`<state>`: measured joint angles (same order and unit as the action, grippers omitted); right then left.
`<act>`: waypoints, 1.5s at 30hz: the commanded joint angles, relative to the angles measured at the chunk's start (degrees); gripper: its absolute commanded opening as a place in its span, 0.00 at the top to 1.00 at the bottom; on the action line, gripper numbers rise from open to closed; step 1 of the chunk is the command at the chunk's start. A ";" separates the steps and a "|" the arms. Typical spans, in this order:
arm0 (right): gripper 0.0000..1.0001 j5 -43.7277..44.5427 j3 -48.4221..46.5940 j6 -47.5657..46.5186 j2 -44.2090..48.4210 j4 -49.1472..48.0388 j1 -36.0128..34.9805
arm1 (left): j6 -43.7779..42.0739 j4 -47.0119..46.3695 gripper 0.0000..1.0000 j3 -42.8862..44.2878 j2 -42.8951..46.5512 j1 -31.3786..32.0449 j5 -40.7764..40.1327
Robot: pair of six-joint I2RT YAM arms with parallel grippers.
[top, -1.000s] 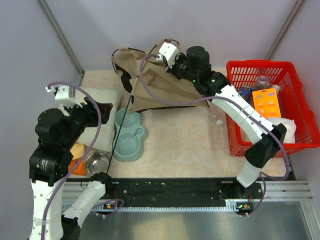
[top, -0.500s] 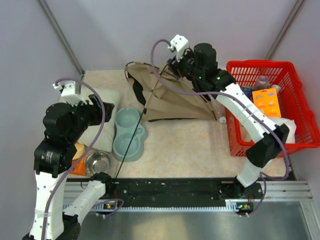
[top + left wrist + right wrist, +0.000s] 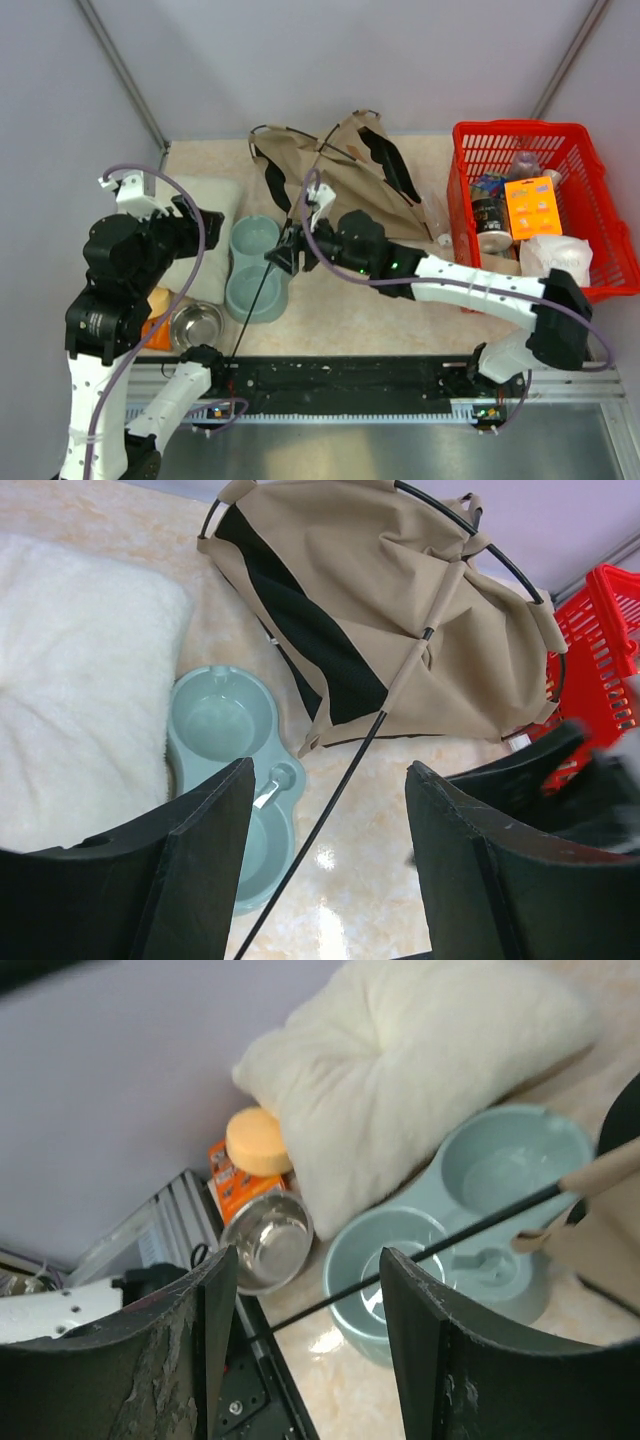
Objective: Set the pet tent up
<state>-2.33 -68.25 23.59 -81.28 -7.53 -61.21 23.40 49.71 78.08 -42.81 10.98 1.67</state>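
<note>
The pet tent (image 3: 345,178) lies slumped at the back of the table, tan fabric with dark lining, and shows in the left wrist view as a crumpled heap (image 3: 400,610). One thin black pole (image 3: 262,290) slants from it toward the near rail, over the teal bowl. My right gripper (image 3: 283,256) hovers open right at this pole; the pole (image 3: 420,1255) crosses the gap in its view, untouched. My left gripper (image 3: 205,222) hangs open above the pillow, holding nothing, with the pole (image 3: 340,780) seen between its fingers further off.
A cream plush pillow (image 3: 205,235) lies at the left, a teal double bowl (image 3: 258,268) beside it. A steel bowl (image 3: 195,325) and an orange item (image 3: 258,1140) sit near the left base. A red basket (image 3: 545,140) of items stands at the right.
My right gripper opened, let go of the tent's top and swung down and back-left to the loose pole. The tent sagged toward the basket. The left arm barely shifted.
</note>
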 commanded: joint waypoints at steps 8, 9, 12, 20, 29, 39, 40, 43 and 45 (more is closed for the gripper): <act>0.45 10.24 8.13 16.47 -9.42 -18.31 -4.36 | 3.14 4.77 0.33 -1.00 3.87 -0.08 -3.96; 0.45 9.98 7.87 17.09 -10.30 -18.66 -4.36 | 3.32 5.21 0.33 -1.00 4.05 -0.08 -3.96; 0.46 8.83 7.61 18.50 -13.46 -21.82 -4.44 | 3.23 5.92 0.33 -1.27 4.31 -0.09 -3.61; 0.51 12.51 2.77 20.44 -19.45 -19.72 -4.71 | 2.97 5.57 0.33 -2.41 4.13 -0.08 -2.55; 0.58 11.82 1.98 21.32 -23.66 -22.00 -5.06 | 3.94 4.34 0.33 -4.78 4.58 -0.08 -1.94; 1.00 11.73 0.57 21.41 -22.36 -18.76 -4.27 | 4.64 2.94 0.33 -7.41 4.40 -0.08 1.22; 1.00 11.56 0.40 20.88 -21.39 -17.36 -3.92 | 4.64 2.32 0.33 -8.29 4.40 -0.08 2.01; 1.00 7.45 -0.13 17.64 -17.09 -12.35 -1.90 | 5.08 0.83 0.33 -9.79 3.87 -0.08 5.61; 1.00 2.53 -0.40 15.79 -13.84 -8.39 0.29 | 5.60 -0.31 0.33 -10.58 3.43 -0.08 7.46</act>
<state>6.96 -65.30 45.17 -103.88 -21.28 -64.20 27.83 55.16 68.88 -38.89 10.98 3.84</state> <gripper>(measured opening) 0.028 0.670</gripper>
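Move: The tent's dark pole runs slantwise below my open right hand. The spot I will grip is about 7 cm left, 2 cm ahead and some 15 cm down. Beneath that, the near teal bowl is roughly 11 cm left and level with the hand, the far one 11 cm left and 13 cm ahead, both some 30 cm below. From my open left hand that spot is about 9 cm right, 1 cm ahead and 22 cm below. I drop my right hand quickly about 15 cm towards the pole, swinging some 7 cm left while the wrist turns over by about 20 degrees. There I shut the fingers and pinch the pole above the teal bowls. Meanwhile my open left hand eases back a little, then sinks about 7 cm towards the pole, its fingers tipping further down. ##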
